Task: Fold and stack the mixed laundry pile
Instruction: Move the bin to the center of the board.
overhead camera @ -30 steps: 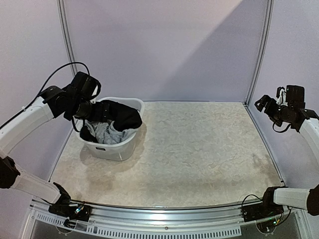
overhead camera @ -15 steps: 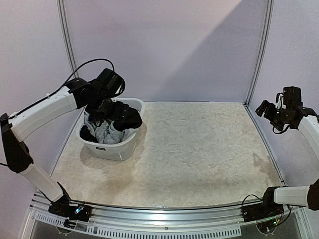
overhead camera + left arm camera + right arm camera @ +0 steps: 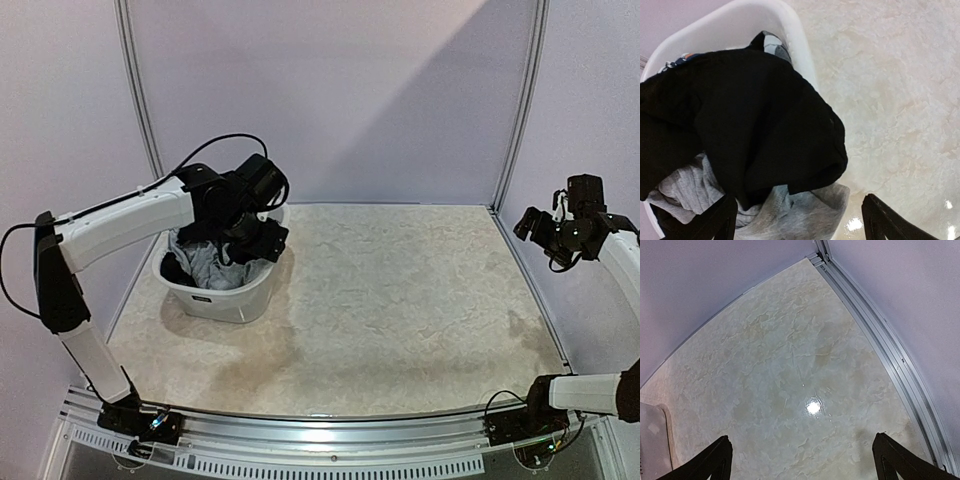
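Note:
The mixed laundry pile fills a white basket (image 3: 236,300) at the table's back left. A large black garment (image 3: 755,125) lies on top and droops over the right rim. Under it a light grey top (image 3: 795,215) spills toward the table. A small bit of printed cloth (image 3: 677,60) peeks out at the far rim. My left gripper (image 3: 258,222) hovers just above the basket's right side. In the wrist view the left gripper (image 3: 800,227) is open, its fingers straddling the grey top and black hem, holding nothing. My right gripper (image 3: 528,226) hangs high at the right wall, and in its wrist view the right gripper (image 3: 805,465) is open and empty.
The basket rim (image 3: 797,35) borders beige marbled tabletop (image 3: 400,300) to its right. A metal rail (image 3: 890,355) runs along the table's right edge by the wall. One basket corner (image 3: 651,442) shows at the far left of the right wrist view.
My left arm has swung rightward from the basket's left side to above its right side. The right arm has barely shifted. Both grippers stay open.

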### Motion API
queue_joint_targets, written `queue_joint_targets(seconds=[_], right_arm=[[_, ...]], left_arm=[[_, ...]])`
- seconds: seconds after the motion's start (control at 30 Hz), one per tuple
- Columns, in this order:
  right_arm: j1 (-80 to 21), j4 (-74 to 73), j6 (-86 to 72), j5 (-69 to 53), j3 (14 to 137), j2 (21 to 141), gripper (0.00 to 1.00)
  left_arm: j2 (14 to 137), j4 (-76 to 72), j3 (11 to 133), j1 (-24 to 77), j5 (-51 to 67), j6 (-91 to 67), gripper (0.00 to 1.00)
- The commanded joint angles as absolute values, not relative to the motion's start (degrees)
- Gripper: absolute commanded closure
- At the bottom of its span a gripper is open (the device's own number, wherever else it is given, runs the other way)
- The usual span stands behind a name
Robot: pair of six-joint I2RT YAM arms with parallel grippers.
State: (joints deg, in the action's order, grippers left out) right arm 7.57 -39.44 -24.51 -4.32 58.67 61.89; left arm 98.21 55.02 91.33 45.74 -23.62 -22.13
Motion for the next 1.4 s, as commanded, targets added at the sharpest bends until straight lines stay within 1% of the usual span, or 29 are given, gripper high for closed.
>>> queue_joint_targets(seconds=[0.0, 0.17, 0.23, 0.27, 0.33, 0.43, 0.47, 0.6, 0.67, 0.87, 1.0, 1.13, 1.27, 1.37], right_arm=[[7.7, -40.6, -23.7, -3.4, 60.4, 62.0, 0.01], [7.7, -40.9, -23.7, -4.2, 61.1, 61.9, 0.01], [7.7, -41.1, -23.7, -4.7, 61.1, 61.8, 0.01], [7.7, -41.2, -23.7, -4.9, 61.1, 61.8, 0.01], [7.7, -41.4, -23.7, -5.6, 61.1, 61.9, 0.01], [7.7, -41.4, -23.8, -7.2, 61.3, 62.3, 0.01], [7.7, -41.4, -23.8, -7.9, 61.4, 62.4, 0.01], [7.7, -39.5, -23.2, -12.6, 61.1, 62.0, 0.01], [7.7, -37.9, -22.7, -15.4, 60.6, 61.2, 0.01], [7.7, -35.9, -23.2, -21.9, 60.7, 61.9, 0.01], [7.6, -34.3, -24.0, -27.5, 60.4, 64.1, 0.01], [5.5, -33.3, -23.9, -27.5, 60.5, 65.6, 0.01], [1.6, -32.9, -22.4, -27.5, 61.8, 67.8, 0.01], [-2.8, -33.6, -21.1, -27.3, 63.4, 70.6, 0.01]], left_arm=[[102.4, 56.4, 91.9, 46.8, -22.1, -25.2, 0.13], [105.6, 57.6, 91.3, 46.9, -23.7, -26.2, 0.15], [106.5, 57.4, 91.0, 46.9, -24.0, -26.1, 0.17], [106.8, 57.3, 90.9, 46.9, -24.0, -25.9, 0.2], [107.5, 56.9, 90.4, 46.9, -24.2, -25.7, 0.32], [108.3, 56.5, 90.2, 47.0, -23.6, -25.4, 0.55], [108.4, 56.4, 90.2, 47.2, -23.4, -25.3, 0.61], [108.1, 55.0, 90.3, 48.5, -21.8, -23.7, 0.76], [108.0, 54.7, 90.8, 50.0, -21.7, -22.7, 0.81], [107.6, 54.1, 91.9, 55.0, -21.1, -19.5, 0.89], [107.2, 54.0, 92.5, 58.6, -19.3, -15.9, 0.9], [106.7, 54.8, 93.3, 62.0, -16.5, -11.5, 0.88], [106.6, 55.9, 94.1, 65.7, -14.3, -7.0, 0.83], [106.1, 55.9, 92.4, 68.9, -13.9, -1.5, 0.8]])
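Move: The bin's right rim is straight below the open left hand, roughly 8 cm down; the bin's middle is about 10 cm left, level fore and aft, 14 cm below. The black garment lies some 6 cm ahead and 7 cm left, the gray garment 8 cm left and 3 cm back, both about 9 cm below. The board's center is roughly 12 cm right and 9 cm back. From the right hand, the bin's middle is some 60 cm left and 3 cm back. Left hand sinks 7 cm, pinches bin's right rim, drags it 14 cm back-right; open right hand swings left. ##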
